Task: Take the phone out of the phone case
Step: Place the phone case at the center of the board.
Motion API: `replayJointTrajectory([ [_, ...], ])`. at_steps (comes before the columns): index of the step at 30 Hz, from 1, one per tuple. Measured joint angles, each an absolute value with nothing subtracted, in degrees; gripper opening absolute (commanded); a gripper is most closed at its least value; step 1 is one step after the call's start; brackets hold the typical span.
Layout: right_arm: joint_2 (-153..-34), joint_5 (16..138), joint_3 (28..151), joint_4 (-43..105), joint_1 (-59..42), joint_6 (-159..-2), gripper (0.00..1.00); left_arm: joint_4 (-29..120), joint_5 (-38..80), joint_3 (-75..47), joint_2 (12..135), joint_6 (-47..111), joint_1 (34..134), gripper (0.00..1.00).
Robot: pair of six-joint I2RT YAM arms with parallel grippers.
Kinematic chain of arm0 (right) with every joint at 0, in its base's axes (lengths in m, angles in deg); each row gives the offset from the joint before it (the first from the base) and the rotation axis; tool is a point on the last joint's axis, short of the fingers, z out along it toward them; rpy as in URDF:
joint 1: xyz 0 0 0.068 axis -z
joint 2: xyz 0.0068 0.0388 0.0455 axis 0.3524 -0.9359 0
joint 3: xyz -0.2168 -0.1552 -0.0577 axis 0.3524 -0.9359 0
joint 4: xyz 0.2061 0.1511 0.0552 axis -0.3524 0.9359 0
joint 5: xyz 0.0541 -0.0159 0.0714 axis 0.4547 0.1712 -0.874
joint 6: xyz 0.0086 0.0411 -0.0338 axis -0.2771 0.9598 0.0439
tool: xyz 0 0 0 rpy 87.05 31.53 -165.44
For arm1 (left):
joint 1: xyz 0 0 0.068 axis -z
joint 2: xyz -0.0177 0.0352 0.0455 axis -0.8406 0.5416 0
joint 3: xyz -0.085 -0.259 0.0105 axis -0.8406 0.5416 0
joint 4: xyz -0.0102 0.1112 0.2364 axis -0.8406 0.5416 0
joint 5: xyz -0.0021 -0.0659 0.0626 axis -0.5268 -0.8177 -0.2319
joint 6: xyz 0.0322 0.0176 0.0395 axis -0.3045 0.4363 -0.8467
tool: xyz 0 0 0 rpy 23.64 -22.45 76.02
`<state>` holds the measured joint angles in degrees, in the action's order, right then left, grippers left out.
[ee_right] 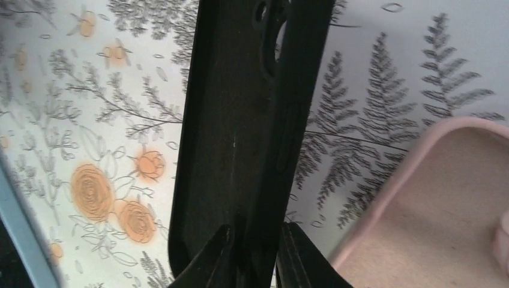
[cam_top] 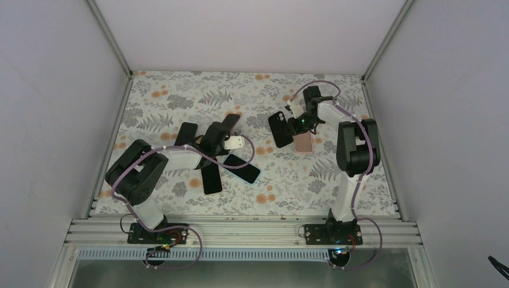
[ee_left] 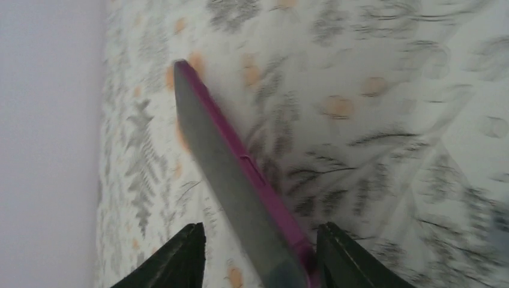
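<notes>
In the left wrist view a phone with a grey screen and a magenta edge stands on its side between my left gripper's fingers. The jaws are spread: the right finger is near the magenta edge and the left finger stands clear of the screen. I cannot tell whether the magenta is a case. My right gripper is opening around the wall of an empty black phone case, above the flowered cloth. From above, the left gripper sits among several phones, and the right gripper is at the black case.
An empty pink case lies just right of the black one. Around the left gripper lie dark phones, one with a blue edge. White walls enclose the table on three sides.
</notes>
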<state>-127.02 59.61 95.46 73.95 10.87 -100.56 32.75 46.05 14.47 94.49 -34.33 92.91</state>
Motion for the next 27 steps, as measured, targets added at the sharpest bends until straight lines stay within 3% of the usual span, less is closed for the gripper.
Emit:
replayJointTrajectory([
  [2, -127.02, 61.12, 95.46, 73.97, 10.89, -101.32, 0.30, 35.79, 44.28, 14.52, 94.51, -34.30, 93.52, 0.63],
  [8, -126.78, 65.16, 95.44, 74.72, 10.87, -103.13, 0.71, 41.34, 41.09, 14.49, 94.46, -33.45, 94.68, 0.76],
  [12, -122.04, 70.10, 92.51, 74.04, 8.99, -105.23, 0.97, 45.85, 38.79, 13.23, 92.21, -32.20, 94.03, 0.90],
  [15, -113.54, 73.51, 87.26, 74.35, 2.59, -107.94, 1.00, 51.44, 34.92, 10.27, 88.76, -30.19, 92.61, 0.99],
  [19, -105.54, 73.58, 83.22, 74.87, -8.71, -110.15, 1.00, 58.13, 29.04, 3.19, 84.96, -27.27, 89.04, 1.00],
  [27, -105.91, 75.94, 80.01, 74.74, -22.92, -109.56, 1.00, 67.05, 19.62, -7.82, 82.60, -21.63, 79.43, 1.00],
])
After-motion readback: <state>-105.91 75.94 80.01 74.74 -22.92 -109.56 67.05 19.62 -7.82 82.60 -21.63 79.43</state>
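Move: The black phone case, still pinched at its long edge in the right hand, is to lie about 4 cm left of that hand and 3 below, level with it fore and aft. The pink case sits some 5 cm to the hand's right, the blue-cased phone roughly 14 back and 20 left. The left hand still has the bare phone between its fingers; the phone's spot is about 2 cm ahead, 2 right, 4 below. From there the nearest phones lie 14 cm left and 2 back, and 4 left and 17 back. Both hands let go by opening wide: the right slides about 2 cm right, off the case's edge, then lifts slightly and sweeps back and left some 20 cm towards the blue-cased phone, turning about 35 degrees counter-clockwise and sinking a little at the end. The left eases back and down about 4 cm to free the bare phone, then rises some 16 cm, going forward and slightly left. ##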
